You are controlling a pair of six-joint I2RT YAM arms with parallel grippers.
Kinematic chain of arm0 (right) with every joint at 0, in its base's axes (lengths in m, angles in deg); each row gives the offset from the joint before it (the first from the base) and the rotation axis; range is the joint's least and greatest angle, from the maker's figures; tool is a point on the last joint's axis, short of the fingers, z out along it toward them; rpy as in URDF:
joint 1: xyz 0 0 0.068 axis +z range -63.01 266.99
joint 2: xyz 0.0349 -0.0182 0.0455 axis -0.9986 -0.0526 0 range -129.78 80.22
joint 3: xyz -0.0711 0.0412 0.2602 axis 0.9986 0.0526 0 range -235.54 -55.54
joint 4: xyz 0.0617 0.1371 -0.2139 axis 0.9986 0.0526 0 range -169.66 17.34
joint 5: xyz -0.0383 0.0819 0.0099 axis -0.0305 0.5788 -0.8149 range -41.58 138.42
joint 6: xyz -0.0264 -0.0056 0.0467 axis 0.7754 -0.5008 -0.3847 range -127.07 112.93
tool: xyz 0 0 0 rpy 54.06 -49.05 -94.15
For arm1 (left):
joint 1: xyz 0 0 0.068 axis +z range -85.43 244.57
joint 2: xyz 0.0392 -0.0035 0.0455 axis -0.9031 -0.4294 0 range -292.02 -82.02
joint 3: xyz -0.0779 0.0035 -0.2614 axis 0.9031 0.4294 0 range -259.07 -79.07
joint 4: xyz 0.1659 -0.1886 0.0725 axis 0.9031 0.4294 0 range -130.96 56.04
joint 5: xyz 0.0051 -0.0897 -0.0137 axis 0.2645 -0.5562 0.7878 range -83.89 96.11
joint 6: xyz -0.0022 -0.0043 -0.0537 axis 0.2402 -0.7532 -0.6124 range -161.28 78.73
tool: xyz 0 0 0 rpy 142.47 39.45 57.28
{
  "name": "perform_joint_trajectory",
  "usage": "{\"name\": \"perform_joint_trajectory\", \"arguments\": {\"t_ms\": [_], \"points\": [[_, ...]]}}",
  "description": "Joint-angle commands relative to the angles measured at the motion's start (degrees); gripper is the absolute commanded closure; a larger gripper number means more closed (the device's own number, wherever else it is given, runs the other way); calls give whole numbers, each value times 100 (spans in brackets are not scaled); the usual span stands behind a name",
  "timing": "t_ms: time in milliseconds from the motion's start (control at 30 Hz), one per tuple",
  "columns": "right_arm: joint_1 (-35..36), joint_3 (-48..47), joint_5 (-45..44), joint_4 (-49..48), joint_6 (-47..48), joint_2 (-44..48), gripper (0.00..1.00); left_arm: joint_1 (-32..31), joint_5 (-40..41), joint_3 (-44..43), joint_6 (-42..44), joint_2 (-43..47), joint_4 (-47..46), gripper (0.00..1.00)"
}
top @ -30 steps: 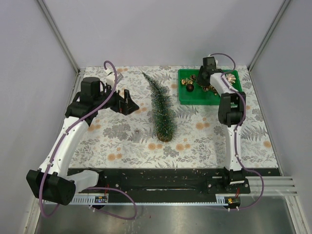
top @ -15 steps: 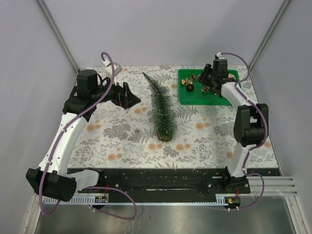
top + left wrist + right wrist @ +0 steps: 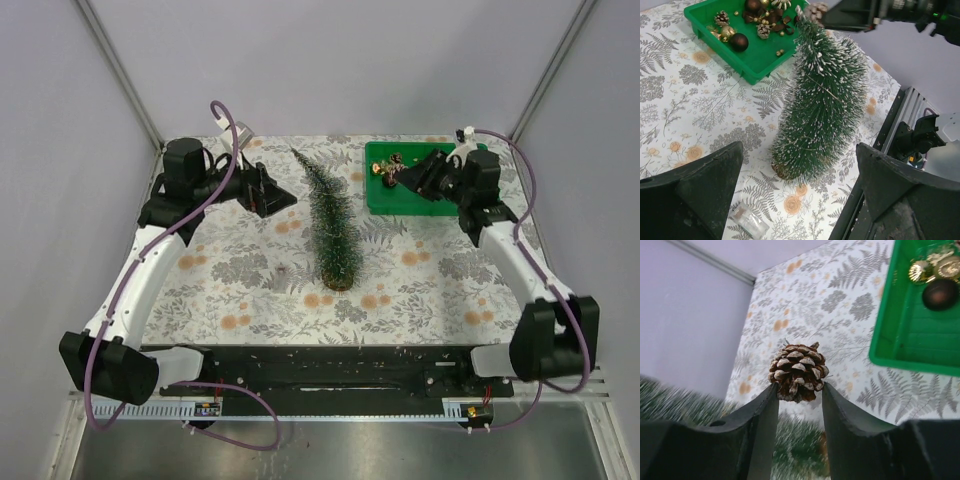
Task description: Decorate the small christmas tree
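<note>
The small christmas tree (image 3: 335, 225) stands upright mid-table on its wooden disc; in the left wrist view the tree (image 3: 825, 100) fills the middle. My right gripper (image 3: 799, 390) is shut on a frosted brown pine cone (image 3: 797, 371), held in the air. In the top view the right gripper (image 3: 405, 178) hovers over the left part of the green tray (image 3: 385, 205), pointing left at the tree. My left gripper (image 3: 275, 195) hangs open just left of the tree with nothing between its fingers (image 3: 700, 190).
The green tray (image 3: 752, 70) holds several ornaments: dark balls, gold pieces, pine cones. A small clear plastic piece (image 3: 750, 221) lies on the patterned cloth near the tree's base. The black rail (image 3: 320, 365) runs along the near edge; walls close in on three sides.
The right arm has swung its elbow out to the right and lifted the pine cone off the tray, turning to point left. The left gripper has edged closer to the tree.
</note>
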Motion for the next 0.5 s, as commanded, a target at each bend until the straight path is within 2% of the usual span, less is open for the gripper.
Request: {"name": "perform_joint_trajectory", "arguments": {"t_ms": [0, 100, 233, 367, 467], "points": [[-11, 344, 608, 207, -141, 1447, 55, -8, -359, 208, -429, -174, -1001, 1], [-11, 529, 801, 549, -263, 2185, 54, -8, -587, 366, -745, -263, -1431, 1], [-11, 722, 1371, 612, -649, 2706, 54, -8, -930, 638, -1228, -350, -2116, 1], [-2, 1126, 2100, -168, -1431, 3040, 55, -8, -1229, 884, -1668, -351, -2609, 1], [-11, 1311, 2426, -731, -1897, 3102, 54, -8, -1361, 1061, -1923, -333, -2865, 7]]}}
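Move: The right hand already holds a pine cone. The tree it is meant for has its middle about 18 cm back, 17 cm to the left and 5 cm lower. The green tray lies roughly 15 cm ahead, 11 cm right and 22 cm below; the clear tag some 19 cm back, 30 cm left, 24 cm down. From the open left hand, the tree's middle is about 15 cm right, 8 cm back and 13 cm below. Right hand carries the pine cone about 15 cm back and 11 up, leaving the tray; left eases rightward. ##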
